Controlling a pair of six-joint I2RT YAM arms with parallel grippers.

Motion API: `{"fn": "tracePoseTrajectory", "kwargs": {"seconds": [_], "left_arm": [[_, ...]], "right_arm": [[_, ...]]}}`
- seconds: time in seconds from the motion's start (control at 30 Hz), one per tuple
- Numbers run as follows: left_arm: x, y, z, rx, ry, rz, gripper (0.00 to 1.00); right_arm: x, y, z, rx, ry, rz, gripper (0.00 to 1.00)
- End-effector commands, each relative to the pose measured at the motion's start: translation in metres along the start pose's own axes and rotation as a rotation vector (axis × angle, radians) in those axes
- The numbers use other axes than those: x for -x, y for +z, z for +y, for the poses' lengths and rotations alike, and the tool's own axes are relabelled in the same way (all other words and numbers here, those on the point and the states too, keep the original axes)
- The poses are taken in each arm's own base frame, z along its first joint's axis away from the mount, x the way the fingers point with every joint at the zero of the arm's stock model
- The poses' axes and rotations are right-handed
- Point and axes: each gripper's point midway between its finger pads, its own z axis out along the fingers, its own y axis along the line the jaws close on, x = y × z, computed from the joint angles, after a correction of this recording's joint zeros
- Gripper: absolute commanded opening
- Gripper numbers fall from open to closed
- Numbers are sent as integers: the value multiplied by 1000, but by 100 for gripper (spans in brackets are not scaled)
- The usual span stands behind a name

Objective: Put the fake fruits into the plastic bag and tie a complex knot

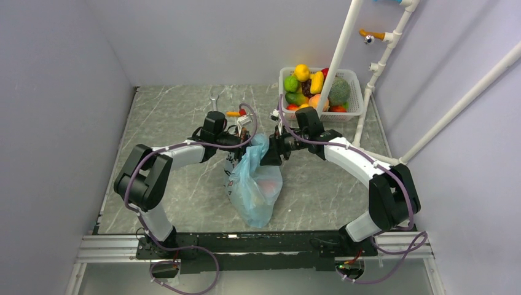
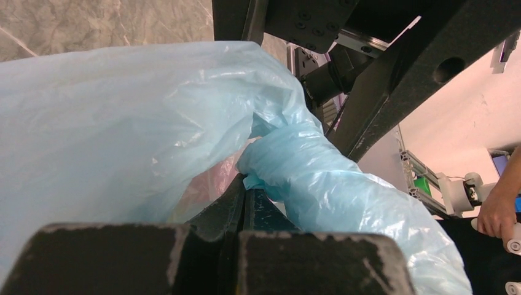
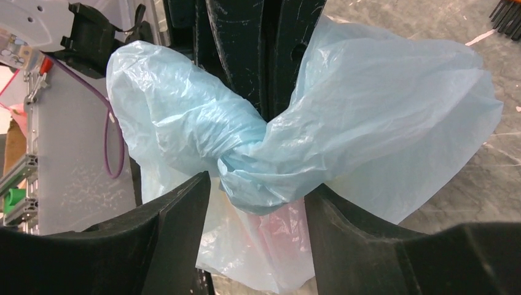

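The light-blue plastic bag [image 1: 253, 184] lies in the middle of the table between both arms, and a reddish fruit [image 1: 267, 187] shows faintly through it. Its neck is cinched into a knot [image 3: 258, 175] with two puffy tails spreading left and right. My left gripper [image 2: 246, 183] is shut, pinching a fold of the bag's plastic right beside the twisted neck [image 2: 289, 163]. My right gripper [image 3: 261, 193] is open, its fingers [image 3: 175, 215] standing either side of the knot. More fake fruits [image 1: 310, 86] fill the white basket [image 1: 353, 80] at the back right.
An orange-handled screwdriver [image 1: 233, 113] and a wrench [image 1: 214, 98] lie behind the left gripper [image 1: 239, 141]. A white pipe frame [image 1: 344, 49] rises over the basket. The right gripper [image 1: 270, 152] sits close to the left one. Grey walls enclose the table.
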Motion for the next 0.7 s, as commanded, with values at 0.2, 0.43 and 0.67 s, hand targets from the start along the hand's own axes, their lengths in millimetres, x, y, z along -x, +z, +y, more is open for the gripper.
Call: {"fn": "tracePoseTrajectory", "kwargs": {"seconds": [0.2,0.43,0.67], "left_arm": [[15,1,-16,-43,74,-19,0],[13,-15,-15,44,87,0,22],[11,-98,-6,293,166,-13,63]], "right_arm": [[11,1,6,34,-58,-34,27],[10,-1,9,52,-105,-33,0],[17,2,13,89,-117,-66,0]]}}
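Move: The bag's twisted neck lies between my right hand's open fingers, about 1 cm to the left of that hand's point and level with it. From my left hand, whose shut fingers still pinch the neck, its middle is some 3 cm to the right. From the left hand, the fruit-filled bag body lies roughly 10 cm back, 3 cm right and 9 cm lower; the orange brush is about 13 cm ahead, 3 cm left, on the table. I hold my right hand in place and shut its fingers on the twisted neck, pinching it while my left still grips. Only then do I open my left fingers more than halfway, let go of the plastic and draw that hand off to the left, about 5 cm and speeding up, rising and edging forward slightly as it turns some 10 degrees, mostly counter-clockwise. ##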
